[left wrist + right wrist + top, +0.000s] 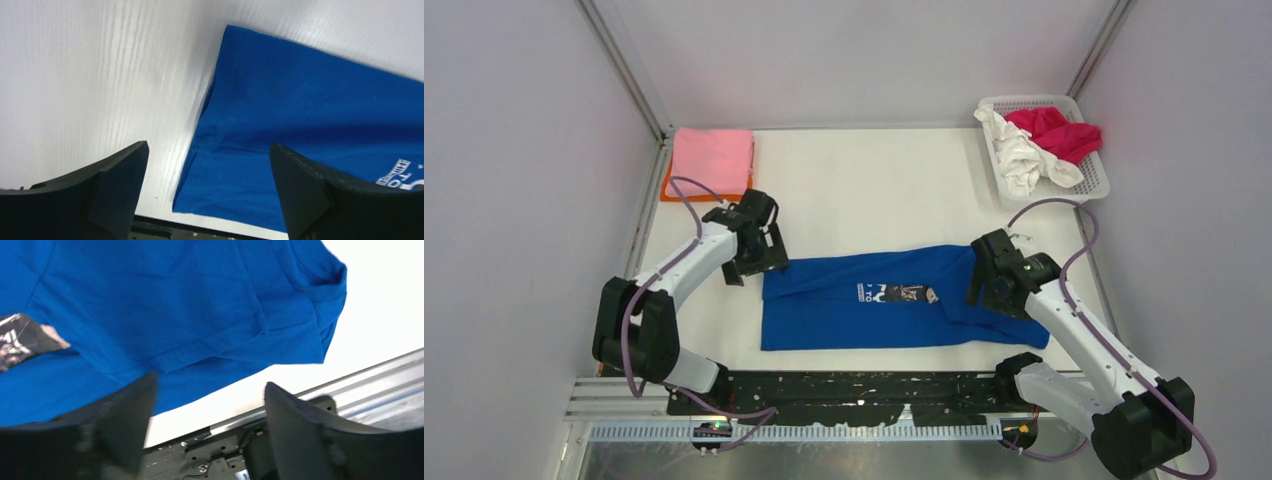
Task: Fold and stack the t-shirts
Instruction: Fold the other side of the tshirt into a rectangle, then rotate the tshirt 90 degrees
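A royal-blue t-shirt (874, 305) lies folded lengthwise across the table's near middle, its dark graphic with white lettering (899, 293) facing up. My left gripper (762, 262) hovers open at the shirt's far left corner, and the blue cloth (300, 125) lies loose between and beyond its fingers. My right gripper (984, 285) stands open over the shirt's right end, above the sleeve (320, 295); nothing is held. A folded pink t-shirt (713, 158) rests on an orange one (670, 190) at the back left. Crimson (1056, 132) and white (1022, 160) t-shirts lie crumpled in the basket.
A white mesh basket (1096, 182) stands at the back right corner. Grey enclosure walls close in both sides and the back. A black perforated rail (844, 395) runs along the near edge between the arm bases.
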`<state>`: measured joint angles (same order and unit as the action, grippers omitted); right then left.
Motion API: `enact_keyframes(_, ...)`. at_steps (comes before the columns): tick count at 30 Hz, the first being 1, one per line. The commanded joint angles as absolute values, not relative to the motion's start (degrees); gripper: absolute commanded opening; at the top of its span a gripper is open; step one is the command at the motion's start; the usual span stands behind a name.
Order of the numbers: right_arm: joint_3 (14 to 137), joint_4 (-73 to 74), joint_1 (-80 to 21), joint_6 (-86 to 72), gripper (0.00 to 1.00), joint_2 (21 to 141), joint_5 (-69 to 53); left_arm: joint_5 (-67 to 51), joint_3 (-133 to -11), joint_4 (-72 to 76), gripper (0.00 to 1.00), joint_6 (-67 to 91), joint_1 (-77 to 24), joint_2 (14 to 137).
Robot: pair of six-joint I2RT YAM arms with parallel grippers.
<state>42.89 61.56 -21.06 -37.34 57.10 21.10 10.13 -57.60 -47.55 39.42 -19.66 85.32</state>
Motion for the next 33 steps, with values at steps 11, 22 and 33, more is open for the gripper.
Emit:
enact_keyframes(11, 40.51, 26.9, -13.6, -37.03, 0.95, 59.58, 10.1, -8.39, -62.97, -38.52, 1.0, 37.2, -23.84, 87.77)
enact_keyframes(22, 37.35, 15.05, -7.94, -37.13, 0.95, 80.66, -4.29, -4.77, -48.72, -32.22, 1.0, 40.22, -23.82, 90.14)
enact_keyframes(33, 64.94, 14.52, -15.75, -37.31, 0.96, 104.24, -5.47, -5.45, -29.64, -27.96, 1.0, 50.46, -24.22, 72.85)
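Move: The half-folded t-shirt lies flat under both hands. Its far flap's left end is about 6 cm to the left hand's right, 1 cm back and 4 cm below, with the near left corner 17 cm back and 3 cm right. From the right hand, the spot on the far edge that it goes for is some 11 cm ahead, 3 cm left and 6 cm below; the near right corner is 9 cm back and 11 cm right, the print 3 cm ahead and 17 cm left. The t-shirt is pressed down by both hands with fingers opened wide, and swung counter-clockwise. The right hand hops forward over it, comes down near the far edge, then drags it about 9 cm forward and 7 cm left; the left hand hops right, lands on the flap's left end and drags back a little, each wrist rolling some 20 degrees. ##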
